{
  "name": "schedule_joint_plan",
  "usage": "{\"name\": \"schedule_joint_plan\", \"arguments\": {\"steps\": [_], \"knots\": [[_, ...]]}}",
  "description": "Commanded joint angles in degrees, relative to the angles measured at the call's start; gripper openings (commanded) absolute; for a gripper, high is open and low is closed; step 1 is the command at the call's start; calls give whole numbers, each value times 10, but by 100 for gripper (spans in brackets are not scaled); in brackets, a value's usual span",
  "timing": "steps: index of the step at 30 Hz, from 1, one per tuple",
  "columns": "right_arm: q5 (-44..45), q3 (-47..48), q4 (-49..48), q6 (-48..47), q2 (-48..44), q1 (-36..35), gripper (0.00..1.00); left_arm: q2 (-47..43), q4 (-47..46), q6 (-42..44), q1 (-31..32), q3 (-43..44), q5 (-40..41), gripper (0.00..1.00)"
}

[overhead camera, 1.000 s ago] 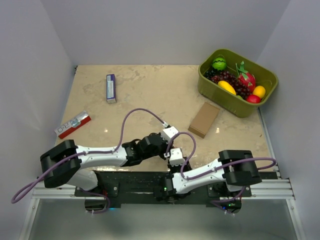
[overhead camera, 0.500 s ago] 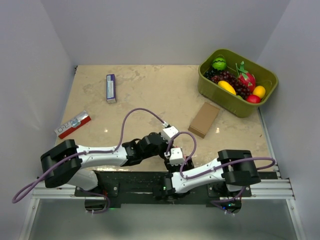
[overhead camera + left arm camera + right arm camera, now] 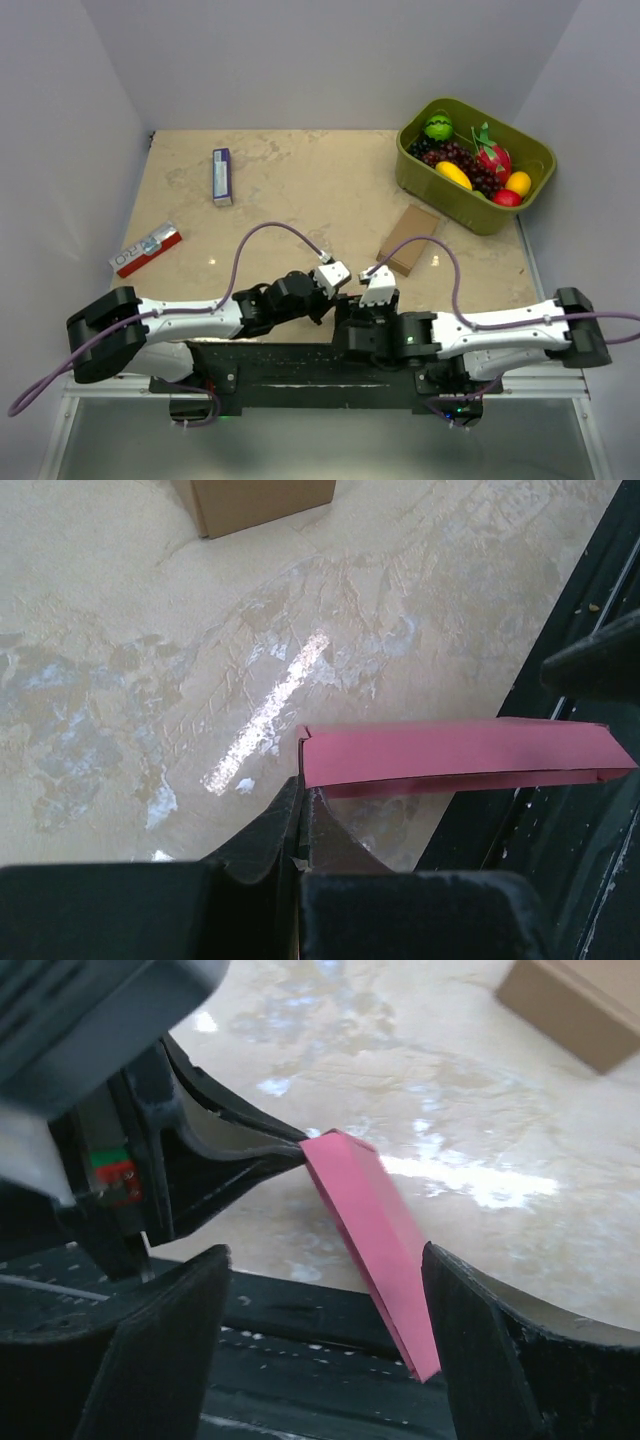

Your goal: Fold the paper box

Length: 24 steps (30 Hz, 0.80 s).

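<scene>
The paper box [image 3: 450,752] is a flat pink-red folded packet held a little above the table's near edge. My left gripper [image 3: 300,788] is shut on its left end, so the packet sticks out to the right over the black base rail. In the right wrist view the paper box [image 3: 375,1225] hangs slanted between the fingers of my right gripper [image 3: 322,1270], which is open wide, with the packet's lower corner close to the right finger [image 3: 500,1340]. In the top view both grippers meet near the front middle, left gripper [image 3: 338,298], right gripper [image 3: 352,310], and the packet is hidden there.
A brown cardboard box [image 3: 409,239] lies right of centre. A green bin [image 3: 530,150] of toy fruit stands at the back right. A red-and-white packet [image 3: 146,249] lies at the left, a blue-and-white packet [image 3: 222,176] further back. The black base rail [image 3: 270,365] runs under the grippers.
My right gripper has opened wider, and the right arm has swung out to the right and risen a little. The left gripper still pinches the packet and has shifted slightly.
</scene>
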<state>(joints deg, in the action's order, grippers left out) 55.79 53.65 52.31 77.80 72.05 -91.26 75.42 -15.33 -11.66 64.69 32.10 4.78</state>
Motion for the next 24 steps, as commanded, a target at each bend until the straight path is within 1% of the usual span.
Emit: {"name": "schedule_joint_plan", "arguments": {"steps": [1, 2, 4, 5, 6, 8, 9, 12, 15, 16, 19, 23, 24], "knots": [[-94, -88, -229, -160, -111, 54, 80, -10, 72, 30, -4, -27, 14, 0], [-103, -100, -257, -176, -147, 61, 80, -11, 71, 32, -4, -28, 14, 0], [-115, -118, -266, -184, -171, 79, 80, -13, 67, 37, -5, -27, 9, 0], [-136, -124, -271, -193, -186, 89, 79, -12, 65, 38, -6, -25, 6, 0], [-153, -129, -279, -205, -190, 112, 76, -11, 65, 41, -6, -24, -1, 0], [-191, -145, -295, -216, -196, 134, 72, -4, 65, 44, -6, -18, -3, 0], [-196, -155, -299, -217, -198, 144, 64, 0, 67, 44, -6, -15, -2, 0], [-218, -173, -310, -218, -203, 167, 56, 9, 71, 46, -8, -5, -1, 0], [-238, -193, -312, -215, -212, 187, 50, 20, 76, 49, -8, 8, -6, 0], [-240, -198, -310, -212, -218, 189, 44, 23, 77, 51, -8, 10, -6, 0], [-239, -217, -303, -198, -238, 194, 38, 32, 78, 52, -8, 17, -8, 0], [-236, -229, -289, -187, -250, 195, 34, 39, 77, 52, -8, 26, -12, 0], [-241, -232, -288, -186, -251, 195, 35, 43, 77, 51, -8, 28, -11, 0]]}}
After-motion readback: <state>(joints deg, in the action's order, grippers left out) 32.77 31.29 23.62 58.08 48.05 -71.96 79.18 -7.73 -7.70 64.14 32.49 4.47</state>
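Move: The box stands on its long edge: its middle is about 5 cm back, 3 cm right and 4 cm below the left fingertips, which are at its upper far corner, and roughly 9 cm below the right hand and 2 cm ahead, 1 cm right. The brown carton lies some 15 cm ahead and 18 cm right of the left hand, 7 cm lower. Those left fingertips are about 6 cm ahead of the right hand, 3 cm left and 6 cm below. The right hand, clear above the upright box, swings some 3 cm forward while rising about 2 cm, then sinks 4 cm and drifts 2 cm to its right over the box, its left side rolling up some 15 degrees and its wide-open fingers narrowing to about a third open, contact not visible. The left hand, fingers shut at the box's far corner, holds nearly still at first, then drops about 4.5 cm and slips 2 cm left, rolling its left side up some 10 degrees, and its tips come free of the box. ##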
